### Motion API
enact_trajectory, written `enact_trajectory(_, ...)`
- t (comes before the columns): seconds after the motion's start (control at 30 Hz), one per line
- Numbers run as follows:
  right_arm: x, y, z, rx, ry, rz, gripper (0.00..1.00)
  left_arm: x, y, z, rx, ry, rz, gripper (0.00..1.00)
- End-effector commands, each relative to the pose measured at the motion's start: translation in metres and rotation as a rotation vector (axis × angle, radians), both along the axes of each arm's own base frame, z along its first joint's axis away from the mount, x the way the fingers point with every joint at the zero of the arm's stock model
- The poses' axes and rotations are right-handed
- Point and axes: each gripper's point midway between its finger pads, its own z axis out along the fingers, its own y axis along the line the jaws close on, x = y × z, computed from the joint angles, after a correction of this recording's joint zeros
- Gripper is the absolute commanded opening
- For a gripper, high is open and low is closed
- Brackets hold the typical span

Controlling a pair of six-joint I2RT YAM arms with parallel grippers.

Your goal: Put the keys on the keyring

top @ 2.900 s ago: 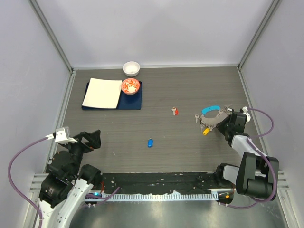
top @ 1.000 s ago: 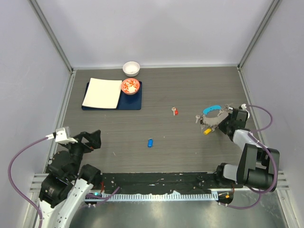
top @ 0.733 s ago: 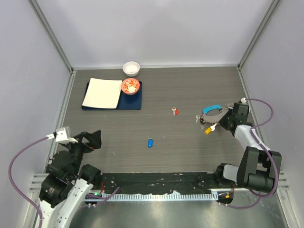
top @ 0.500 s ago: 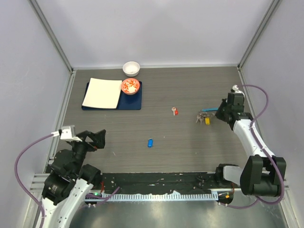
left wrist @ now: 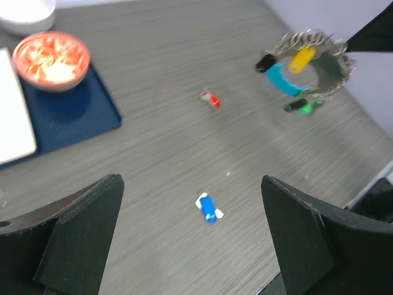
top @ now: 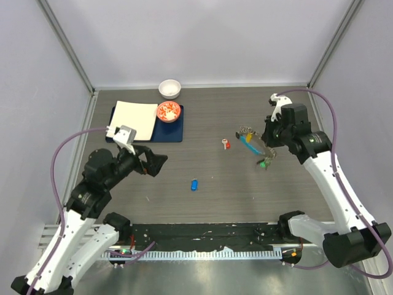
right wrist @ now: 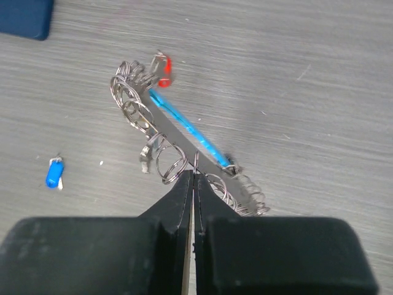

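Observation:
A dark-blue-capped key (top: 194,184) lies flat on the grey table, and a red-capped key (top: 226,144) lies further back. My right gripper (top: 268,143) is shut on the thin ring of the keyring (top: 252,140), which hangs off the table with its silver keys, light-blue strip and yellow and green tags. In the right wrist view the jaws (right wrist: 192,176) pinch the keyring (right wrist: 161,132), with the red key (right wrist: 164,64) beyond it and the blue key (right wrist: 54,173) at left. My left gripper (top: 157,162) stands open and empty above the table. Its wrist view shows the blue key (left wrist: 209,208), the red key (left wrist: 210,99) and the keyring (left wrist: 307,70).
A dark blue mat (top: 173,133) at the back left carries a white square plate (top: 132,120) and a red bowl (top: 168,111). A white bowl (top: 169,88) sits behind it by the back wall. Enclosure walls ring the table.
My right arm has lifted the keyring off the table at the right and carried it left towards the red key. My left arm has risen and swung out towards the table's middle.

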Motion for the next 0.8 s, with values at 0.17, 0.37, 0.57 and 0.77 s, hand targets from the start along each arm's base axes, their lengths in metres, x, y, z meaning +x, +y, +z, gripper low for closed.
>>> enact_trajectory(0.17, -0.054, 0.054, 0.04, 0.022, -0.047, 0.401, 0.01, 0.023, -0.06, 0.077, -0.106, -0.109, -0.237, 1.0)
enact_trajectory(0.37, -0.081, 0.074, 0.016, -0.102, 0.027, 0.565, 0.01, 0.03, -0.084, 0.072, -0.1, -0.099, -0.3, 1.0)
enact_trajectory(0.57, -0.093, 0.091, 0.022, -0.141, -0.045, 0.689, 0.01, 0.026, -0.115, 0.055, -0.092, -0.149, -0.387, 1.0)
enact_trajectory(0.77, -0.111, 0.109, 0.016, -0.189, -0.119, 0.861, 0.01, 0.012, -0.155, 0.056, -0.113, -0.312, -0.555, 0.94)
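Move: Hanging from the right hand's shut fingers, the keyring has its middle about 36 cm to the right of the left gripper, 7 cm farther out and 7 cm lower. The left gripper is some 38 cm left of the right hand, 8 cm back and slightly higher. On the table, from the left gripper, the red-tagged key lies 26 cm right and 17 ahead, the blue-tagged key 13 cm right and level with it, both roughly 26 cm down. Bringing the keyring in from the right, the right hand keeps its pinch on the edge, lifts about 4 cm, then sinks back while drawing back and left some 15 cm and swinging about 45 degrees counter-clockwise. The left gripper, wide open, rises a little and goes about 13 cm right to meet it, turning some 25 degrees clockwise. ##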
